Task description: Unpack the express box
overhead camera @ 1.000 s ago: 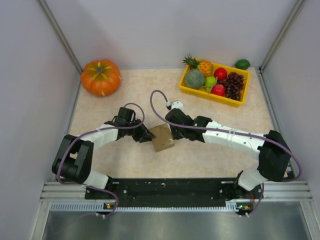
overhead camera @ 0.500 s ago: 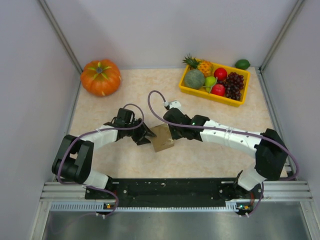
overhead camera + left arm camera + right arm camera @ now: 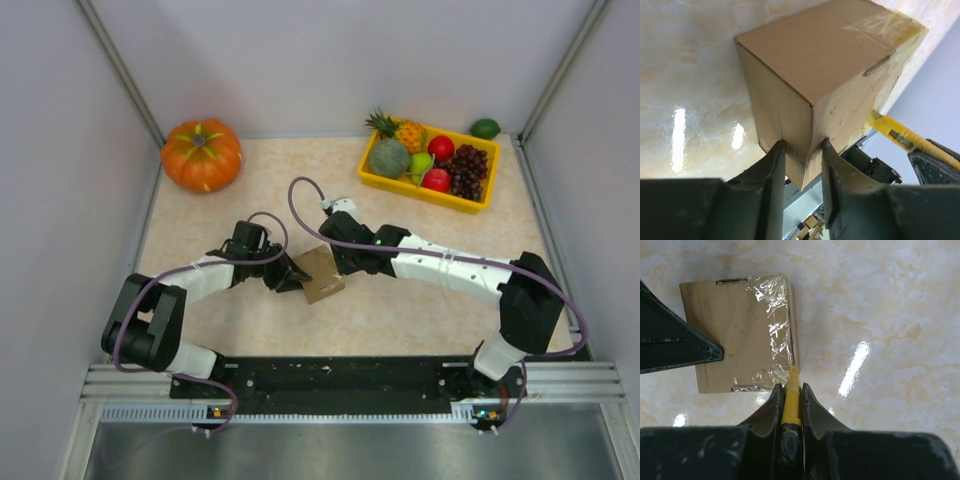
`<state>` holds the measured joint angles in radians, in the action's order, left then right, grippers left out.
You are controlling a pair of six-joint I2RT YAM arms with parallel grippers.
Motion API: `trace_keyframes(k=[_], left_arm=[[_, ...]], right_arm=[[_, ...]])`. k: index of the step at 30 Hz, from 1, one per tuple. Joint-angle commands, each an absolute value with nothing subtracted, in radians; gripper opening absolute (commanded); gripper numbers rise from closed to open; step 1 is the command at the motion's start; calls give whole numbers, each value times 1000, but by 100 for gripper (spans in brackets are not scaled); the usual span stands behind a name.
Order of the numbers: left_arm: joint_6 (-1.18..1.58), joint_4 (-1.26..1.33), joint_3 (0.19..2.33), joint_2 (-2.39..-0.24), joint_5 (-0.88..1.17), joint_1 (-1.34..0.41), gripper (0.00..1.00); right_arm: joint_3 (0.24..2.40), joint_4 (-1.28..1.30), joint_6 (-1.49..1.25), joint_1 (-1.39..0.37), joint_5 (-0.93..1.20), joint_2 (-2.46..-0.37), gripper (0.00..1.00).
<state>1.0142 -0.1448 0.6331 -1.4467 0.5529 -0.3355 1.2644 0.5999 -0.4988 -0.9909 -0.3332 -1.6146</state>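
Note:
The express box [image 3: 322,275], a small brown carton with clear tape over its top, stands at mid table between both arms. My left gripper [image 3: 290,275] reaches it from the left. In the left wrist view the left gripper [image 3: 802,145] straddles a vertical corner of the express box [image 3: 815,55], a fingertip pressed on each side face. My right gripper [image 3: 345,262] is at the box's right edge. In the right wrist view the right gripper [image 3: 790,387] is shut on a yellow utility knife [image 3: 791,400], whose tip touches the taped edge of the express box [image 3: 735,335].
An orange pumpkin [image 3: 202,154] sits at the back left. A yellow fruit tray [image 3: 420,192] with several fruits stands at the back right, with a green lime [image 3: 485,128] behind it. Walls close in the table on three sides.
The right wrist has shifted slightly left and back along the box's right edge. The box has turned a little, and the left fingers have re-set on its corner.

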Motion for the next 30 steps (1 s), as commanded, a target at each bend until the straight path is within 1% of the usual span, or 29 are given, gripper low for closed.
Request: trace_keyframes(k=[1, 4, 9, 20, 25, 30], left_arm=[[1061, -137, 603, -1460, 517, -342, 26], [1077, -170, 604, -1445, 483, -342, 17], [1078, -222, 623, -1428, 416, -342, 13], [1071, -281, 660, -1448, 377, -342, 10], [1130, -275, 670, -1456, 362, -345, 8], [1175, -279, 678, -1450, 325, -351, 6]], right_arm=[[1335, 600, -500, -996, -339, -1601, 0], [1356, 621, -491, -1005, -367, -1592, 0], [1368, 638, -494, -1012, -382, -1575, 0], [1353, 652, -497, -1014, -388, -1566, 0], [1345, 652, -495, -1014, -388, -1555, 0], [1287, 652, -520, -1025, -385, -1536, 0]])
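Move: The left hand is at the box's left side, fingertips astride its edge: the box's middle lies about 3 cm to its right, 2 cm ahead and 3 cm below. From the right hand, which holds the yellow knife, the box is some 5 cm left, 3 cm ahead and 9 cm down. The pumpkin stands roughly 28 cm ahead and 22 cm left of the left hand; the fruit crate 28 cm ahead and 18 cm right of the right hand. Upward by a bit over 1 cm, the right hand eases the held knife partly out of the taped edge near the box's near right corner, then holds still there with its grip kept. The left hand stays in place, closes its fingers to pinch the box's left edge, and turns about 5 degrees counter-clockwise while holding on. ##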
